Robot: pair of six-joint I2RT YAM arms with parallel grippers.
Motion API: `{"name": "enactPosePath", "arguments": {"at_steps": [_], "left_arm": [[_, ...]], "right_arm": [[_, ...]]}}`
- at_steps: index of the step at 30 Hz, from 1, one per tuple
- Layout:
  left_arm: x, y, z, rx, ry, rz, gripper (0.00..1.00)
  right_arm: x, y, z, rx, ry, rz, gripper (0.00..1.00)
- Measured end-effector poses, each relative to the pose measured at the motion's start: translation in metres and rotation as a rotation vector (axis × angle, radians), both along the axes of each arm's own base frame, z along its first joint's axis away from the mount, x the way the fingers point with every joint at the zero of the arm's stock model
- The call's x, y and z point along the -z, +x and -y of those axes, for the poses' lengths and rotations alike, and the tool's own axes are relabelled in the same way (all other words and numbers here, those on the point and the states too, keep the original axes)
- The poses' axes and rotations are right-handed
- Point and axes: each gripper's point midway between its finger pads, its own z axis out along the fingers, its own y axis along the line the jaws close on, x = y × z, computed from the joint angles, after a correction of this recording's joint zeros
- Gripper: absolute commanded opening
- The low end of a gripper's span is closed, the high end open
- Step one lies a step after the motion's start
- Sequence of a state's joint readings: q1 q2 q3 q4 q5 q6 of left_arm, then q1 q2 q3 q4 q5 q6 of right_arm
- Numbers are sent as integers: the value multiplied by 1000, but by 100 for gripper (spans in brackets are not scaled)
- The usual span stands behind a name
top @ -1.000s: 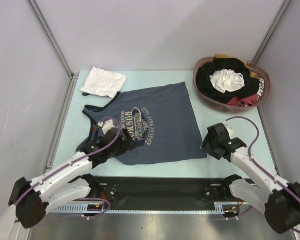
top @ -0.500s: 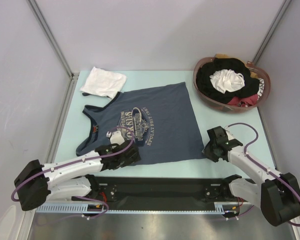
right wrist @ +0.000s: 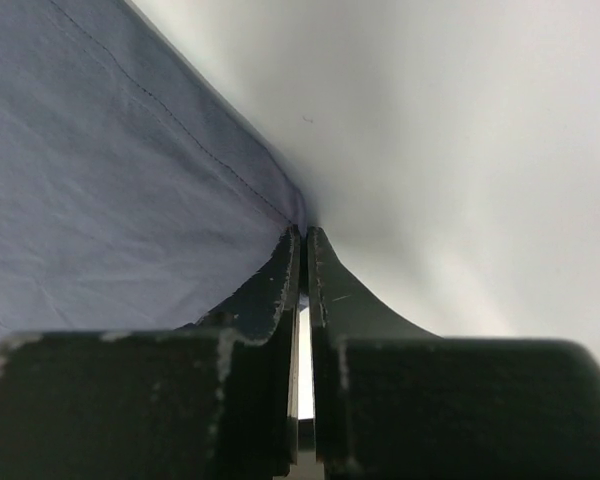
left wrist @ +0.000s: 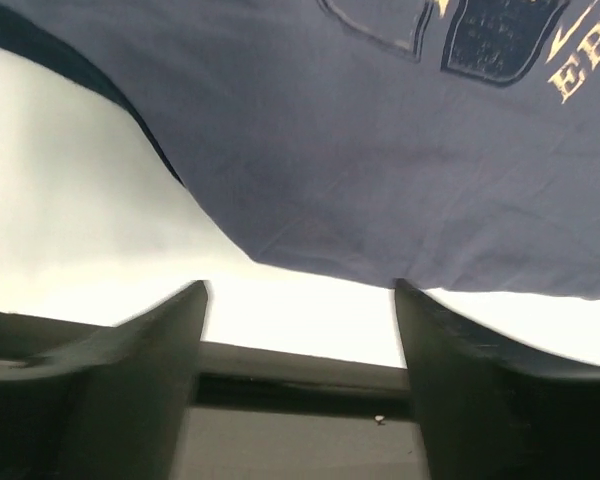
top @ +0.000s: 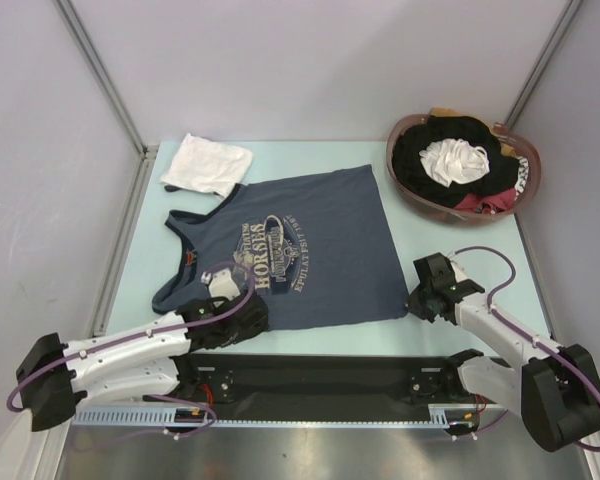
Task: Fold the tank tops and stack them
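The slate grey-blue tank top (top: 310, 255) lies spread flat on the table, print up, straps to the left. My left gripper (top: 248, 308) hovers open at its near left edge; in the left wrist view the cloth (left wrist: 380, 150) lies just beyond the open gripper (left wrist: 300, 290), with nothing between the fingers. My right gripper (top: 417, 303) is low at the near right hem corner. The right wrist view shows the gripper (right wrist: 305, 232) shut, with the cloth's corner (right wrist: 100, 170) at its tips. The white tank top (top: 208, 163) lies folded at the back left.
A brown basket (top: 420, 205) with black, white and red clothes stands at the back right. The black base rail (top: 320, 375) runs along the table's near edge. Grey walls and metal posts close in the table on both sides.
My right gripper came down to the hem corner and closed on it. My left gripper slid back off the shirt toward the near edge, jaws narrowing slightly.
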State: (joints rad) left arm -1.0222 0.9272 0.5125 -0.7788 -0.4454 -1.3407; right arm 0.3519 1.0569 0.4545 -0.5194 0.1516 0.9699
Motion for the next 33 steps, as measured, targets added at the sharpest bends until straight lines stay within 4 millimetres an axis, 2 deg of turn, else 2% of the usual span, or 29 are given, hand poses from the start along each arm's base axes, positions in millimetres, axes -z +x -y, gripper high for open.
{"name": "enactPosePath", "arguments": {"at_steps": [2, 3, 6, 9, 12, 14, 17, 19, 20, 22, 26, 28, 30, 32, 33], "left_arm": [[4, -4, 1, 12, 3, -8, 65], [6, -5, 2, 18, 7, -12, 54], [16, -10, 6, 41, 29, -31, 47], [23, -13, 8, 56, 50, -42, 46], [25, -11, 9, 56, 61, -39, 55], [27, -8, 10, 55, 68, -30, 55], [30, -5, 8, 52, 97, -22, 51], [30, -1, 8, 51, 114, -17, 45], [30, 2, 8, 53, 126, -14, 36], [29, 6, 6, 51, 140, -10, 29], [22, 20, 9, 49, 149, 17, 31], [22, 26, 11, 49, 150, 23, 28], [25, 28, 11, 53, 161, 19, 19], [28, 28, 10, 65, 173, 12, 0], [28, 29, 10, 69, 176, 13, 0]], "right_arm": [[0, -1, 1, -1, -4, -3, 0], [0, -2, 1, 0, -6, -5, 0], [0, -3, 2, 0, -10, -10, 0], [0, -4, 3, -1, -11, -12, 0], [0, -4, 3, -3, -11, -11, 0], [0, -4, 3, -4, -12, -10, 0], [-1, -4, 3, -9, -13, -7, 0], [-2, -4, 3, -11, -13, -5, 0], [-2, -4, 3, -13, -13, -4, 0], [-2, -4, 3, -16, -14, -1, 0], [-2, -4, 3, -20, -15, 0, 0], [-3, -4, 3, -20, -15, 0, 0], [-3, -4, 3, -21, -15, 2, 0], [-4, -4, 3, -24, -15, 5, 0], [-4, -4, 3, -25, -15, 6, 0]]}}
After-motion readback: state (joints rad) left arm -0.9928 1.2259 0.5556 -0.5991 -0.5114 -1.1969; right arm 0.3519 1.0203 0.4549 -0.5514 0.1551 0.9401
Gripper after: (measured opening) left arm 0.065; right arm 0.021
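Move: The near edge of the dark blue tank top, where I'll pinch, lies some 3 cm ahead of my open left hand, about 1 cm to its right and 3 cm below. The armhole corner is about 3 cm ahead and 2 cm left of that hand; the HORSES print is some 15 cm straight ahead. My right hand already holds the bottom corner, with my left hand's pinch spot roughly 24 cm to its left and 3 cm nearer me. I sink my left hand about 3 cm to the cloth, easing back a little first, then slide some 4 cm forward into the near edge just right of the armhole corner. My fingers go from wide open to shut, pinching the edge while the hand's left side rolls up about 10 degrees. My right hand stays put and keeps its pinch on the bottom corner. ##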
